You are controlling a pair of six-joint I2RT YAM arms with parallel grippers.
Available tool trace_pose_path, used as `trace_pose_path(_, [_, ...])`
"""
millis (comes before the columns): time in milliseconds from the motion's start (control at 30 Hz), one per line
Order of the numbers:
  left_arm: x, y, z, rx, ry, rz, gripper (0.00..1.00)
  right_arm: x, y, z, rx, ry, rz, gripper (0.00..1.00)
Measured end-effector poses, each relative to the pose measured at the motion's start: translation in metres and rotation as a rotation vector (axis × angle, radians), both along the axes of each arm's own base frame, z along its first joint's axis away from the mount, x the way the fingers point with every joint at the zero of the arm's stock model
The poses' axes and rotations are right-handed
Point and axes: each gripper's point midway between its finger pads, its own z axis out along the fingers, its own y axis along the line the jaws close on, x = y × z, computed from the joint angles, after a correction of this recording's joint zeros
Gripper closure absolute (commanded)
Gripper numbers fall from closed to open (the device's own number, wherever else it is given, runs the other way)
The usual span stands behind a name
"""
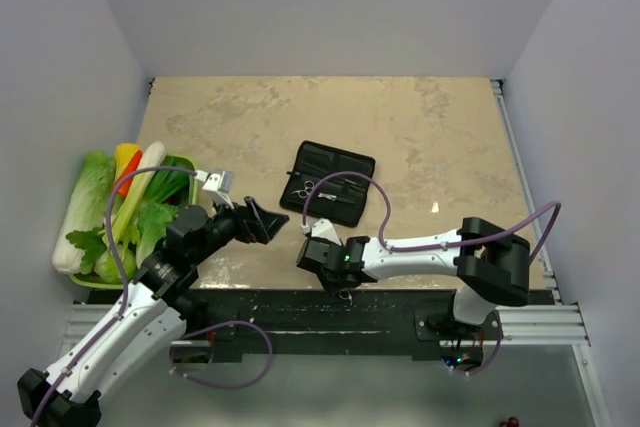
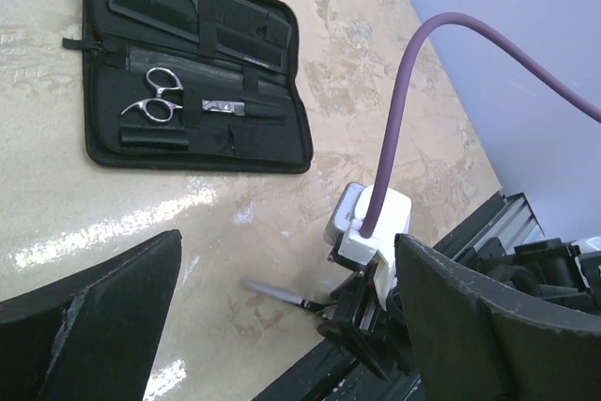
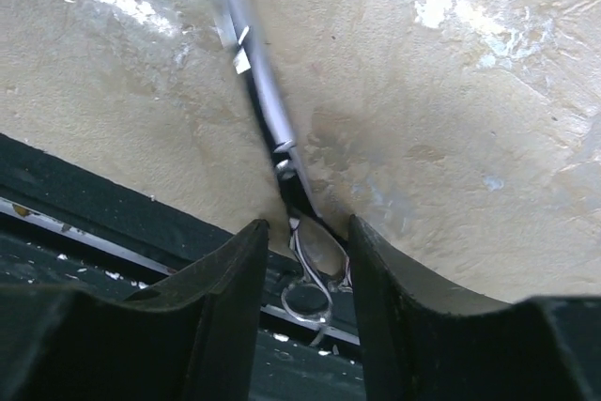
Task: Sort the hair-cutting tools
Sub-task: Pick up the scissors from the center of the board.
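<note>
One pair of silver scissors (image 3: 266,91) lies at the table's near edge, its ring handles jutting over the black rail. My right gripper (image 3: 307,228) straddles those handles with its jaws narrowly apart and a gap on the left side. From the left wrist view the blade of these scissors (image 2: 275,292) pokes out from under the right gripper (image 1: 322,255). A second pair of scissors (image 2: 155,96) and two black combs (image 2: 155,5) sit strapped in the open black case (image 2: 282,152). My left gripper (image 2: 288,243) hangs wide open and holds nothing, left of the case (image 1: 352,165).
A green basket (image 1: 183,161) of vegetables stands at the table's left edge beside my left arm. A black rail (image 1: 290,305) runs along the near edge under the right gripper. The right arm's purple cable (image 1: 375,197) arcs over the case.
</note>
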Motion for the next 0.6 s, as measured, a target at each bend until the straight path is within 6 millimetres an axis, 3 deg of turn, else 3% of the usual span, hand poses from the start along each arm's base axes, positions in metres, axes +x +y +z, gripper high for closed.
trace_pose_path(333, [0.001, 0.000, -0.003, 0.007, 0.011, 0.002, 0.00, -0.014, 0.003, -0.002, -0.068, 0.012, 0.069, 0.88])
trace_pose_path(533, [0.002, 0.001, -0.007, 0.018, 0.023, 0.012, 0.00, -0.011, 0.005, -0.003, -0.134, 0.023, 0.107, 1.00])
trace_pose_path(600, [0.003, 0.002, -0.008, 0.022, 0.025, 0.020, 0.00, -0.010, 0.005, -0.002, -0.139, 0.024, 0.114, 1.00])
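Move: The scissors already lie between the right hand's open fingers at board level, handle shanks at the pads, their middle about 3 cm ahead and 2 cm to its left, the rings some 2 cm back and 2 cm right, past the board's front edge, which is about 1 cm back. The tool case lies roughly 23 cm straight ahead. From the left hand the scissors are about 7 cm back, 9 cm right and 18 cm down. The scissors are pinched near the pivot as the right hand's fingers shut on them from about half open, staying low over the board. Meanwhile the hand eases back about 1 cm towards the board's edge and a touch left, its body leaning some 10 degrees to the left and turning slightly counter-clockwise. ##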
